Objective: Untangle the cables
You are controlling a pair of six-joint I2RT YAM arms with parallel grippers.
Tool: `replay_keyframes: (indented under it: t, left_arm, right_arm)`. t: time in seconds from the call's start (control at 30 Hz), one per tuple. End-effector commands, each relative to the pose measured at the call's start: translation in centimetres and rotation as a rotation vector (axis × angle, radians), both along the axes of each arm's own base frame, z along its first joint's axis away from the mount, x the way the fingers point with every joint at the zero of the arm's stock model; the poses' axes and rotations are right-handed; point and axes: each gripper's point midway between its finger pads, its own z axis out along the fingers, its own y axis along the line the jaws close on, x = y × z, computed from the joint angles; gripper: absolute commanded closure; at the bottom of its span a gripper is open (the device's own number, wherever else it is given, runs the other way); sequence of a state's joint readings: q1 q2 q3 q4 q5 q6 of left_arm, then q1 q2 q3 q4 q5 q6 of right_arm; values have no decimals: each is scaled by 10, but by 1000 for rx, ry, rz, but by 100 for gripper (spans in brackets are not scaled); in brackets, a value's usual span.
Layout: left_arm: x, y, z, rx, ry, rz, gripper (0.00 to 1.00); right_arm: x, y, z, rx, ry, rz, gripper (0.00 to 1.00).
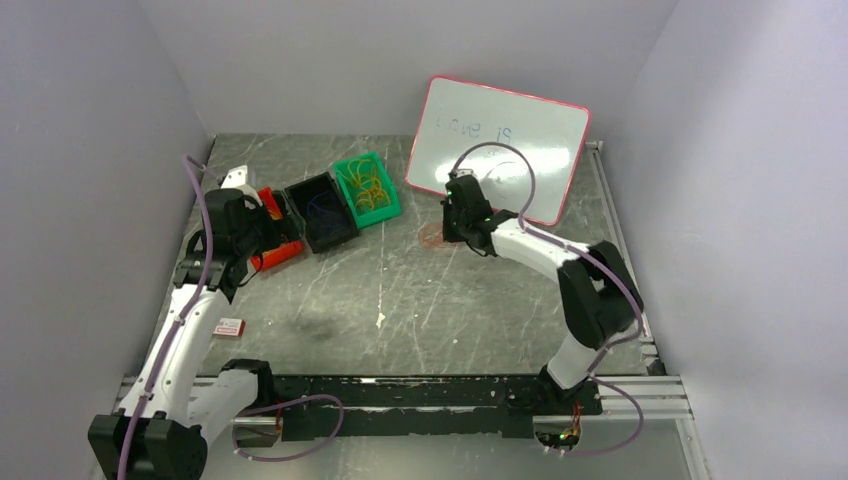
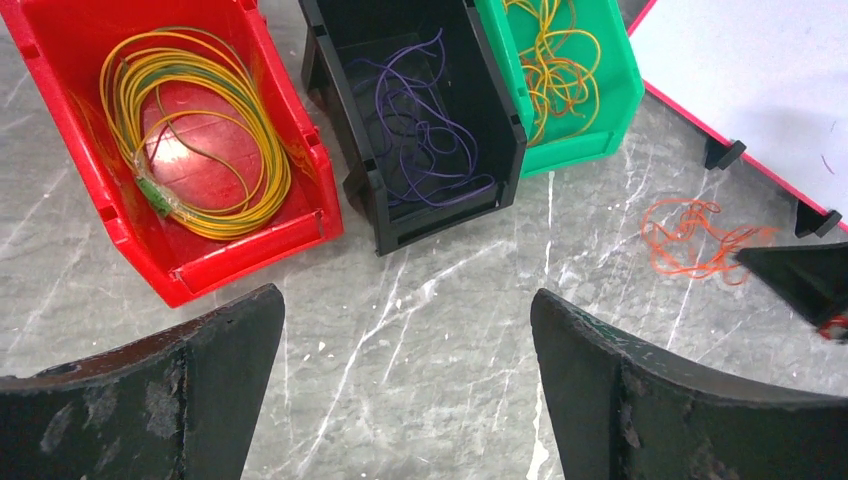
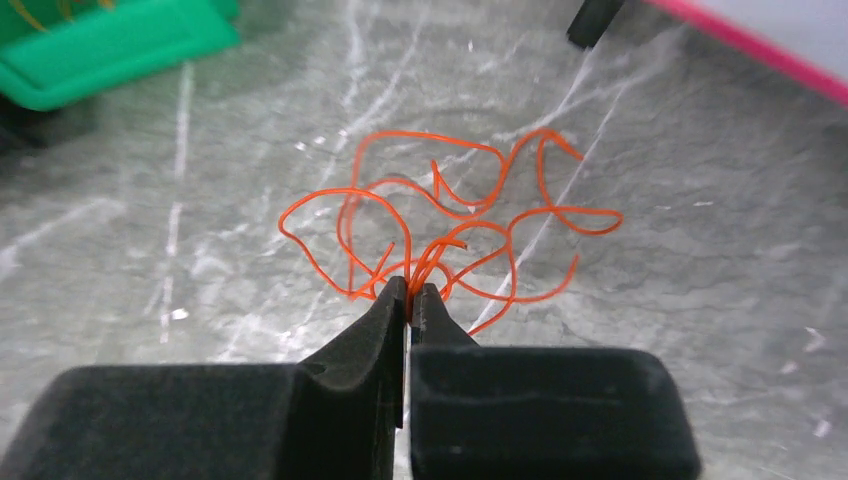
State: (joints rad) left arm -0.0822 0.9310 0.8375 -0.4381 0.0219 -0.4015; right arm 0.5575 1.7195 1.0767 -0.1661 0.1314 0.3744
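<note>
A tangle of thin orange cable (image 3: 455, 215) lies on the grey marbled table, in front of the whiteboard. My right gripper (image 3: 411, 292) is shut on several of its strands at the near edge of the tangle. In the left wrist view the same orange cable (image 2: 700, 240) lies at the right, with the right gripper's dark tip (image 2: 800, 280) beside it. My left gripper (image 2: 405, 300) hangs open over bare table in front of the bins, holding nothing. A yellow-green cable coil (image 2: 200, 130) lies in the red bin. Purple cable (image 2: 420, 130) fills the black bin, and yellow and orange cables (image 2: 555, 60) the green one.
The red bin (image 1: 283, 250), black bin (image 1: 322, 212) and green bin (image 1: 367, 187) stand in a row at the back left. A pink-framed whiteboard (image 1: 500, 140) leans at the back right. A small red-and-white block (image 1: 230, 327) lies near the left arm.
</note>
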Motion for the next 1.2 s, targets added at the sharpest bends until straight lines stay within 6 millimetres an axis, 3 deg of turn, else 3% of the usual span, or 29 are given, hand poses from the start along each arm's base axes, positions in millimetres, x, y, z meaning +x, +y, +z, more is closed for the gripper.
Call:
replay_keyframes:
  t: [0.0,0.23,0.4,0.5,0.67,0.83,1.17]
  left_arm:
    - [5,0,37,59,-127,-54,2]
    - [8,-8,77,126,-259,-155,1]
    - [6,-19,102,136,-318,-242,2]
    - [0,-37,118,115,-358,-353,0]
    - [-21,-75,141,47,-463,-592,0]
    - [-40,-97,150,12,-532,-756,0]
    - [-62,-132,148,-158,-509,-979,3]
  right_arm:
    - [8,-6,74,23,-172,5,100]
    - [2,4,145,92,-281,90,100]
    - [-2,29,193,185,-350,188,100]
    - [-6,46,215,236,-374,251,100]
    - [-14,82,234,342,-360,380,100]
    - [-25,114,249,415,-349,502,100]
    - [-44,133,254,426,-349,542,100]
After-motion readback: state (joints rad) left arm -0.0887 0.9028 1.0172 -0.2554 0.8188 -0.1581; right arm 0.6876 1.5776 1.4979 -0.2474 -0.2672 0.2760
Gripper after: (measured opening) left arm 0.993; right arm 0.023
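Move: The orange cable is already pinched in the right fingertips; its spread middle lies about 2 cm left, 1 ahead and 2 below them. From the right hand the green box is some 18 cm left and 14 ahead, the black box 30 left and 8 ahead, both about level with it. For the open left hand the orange cable lies roughly 30 cm right, 8 ahead and 15 below. Straight up first, the shut right hand keeps its pinch on the orange cable and climbs about 24 cm, then swings left some 13 cm towards the green box, turning counter-clockwise and tipping its fingers up. The left hand, wide open, rises 14 cm, then swings right 11 cm towards the cable, drawing back a little and turning clockwise nearly 50 degrees as its fingers tip up. ##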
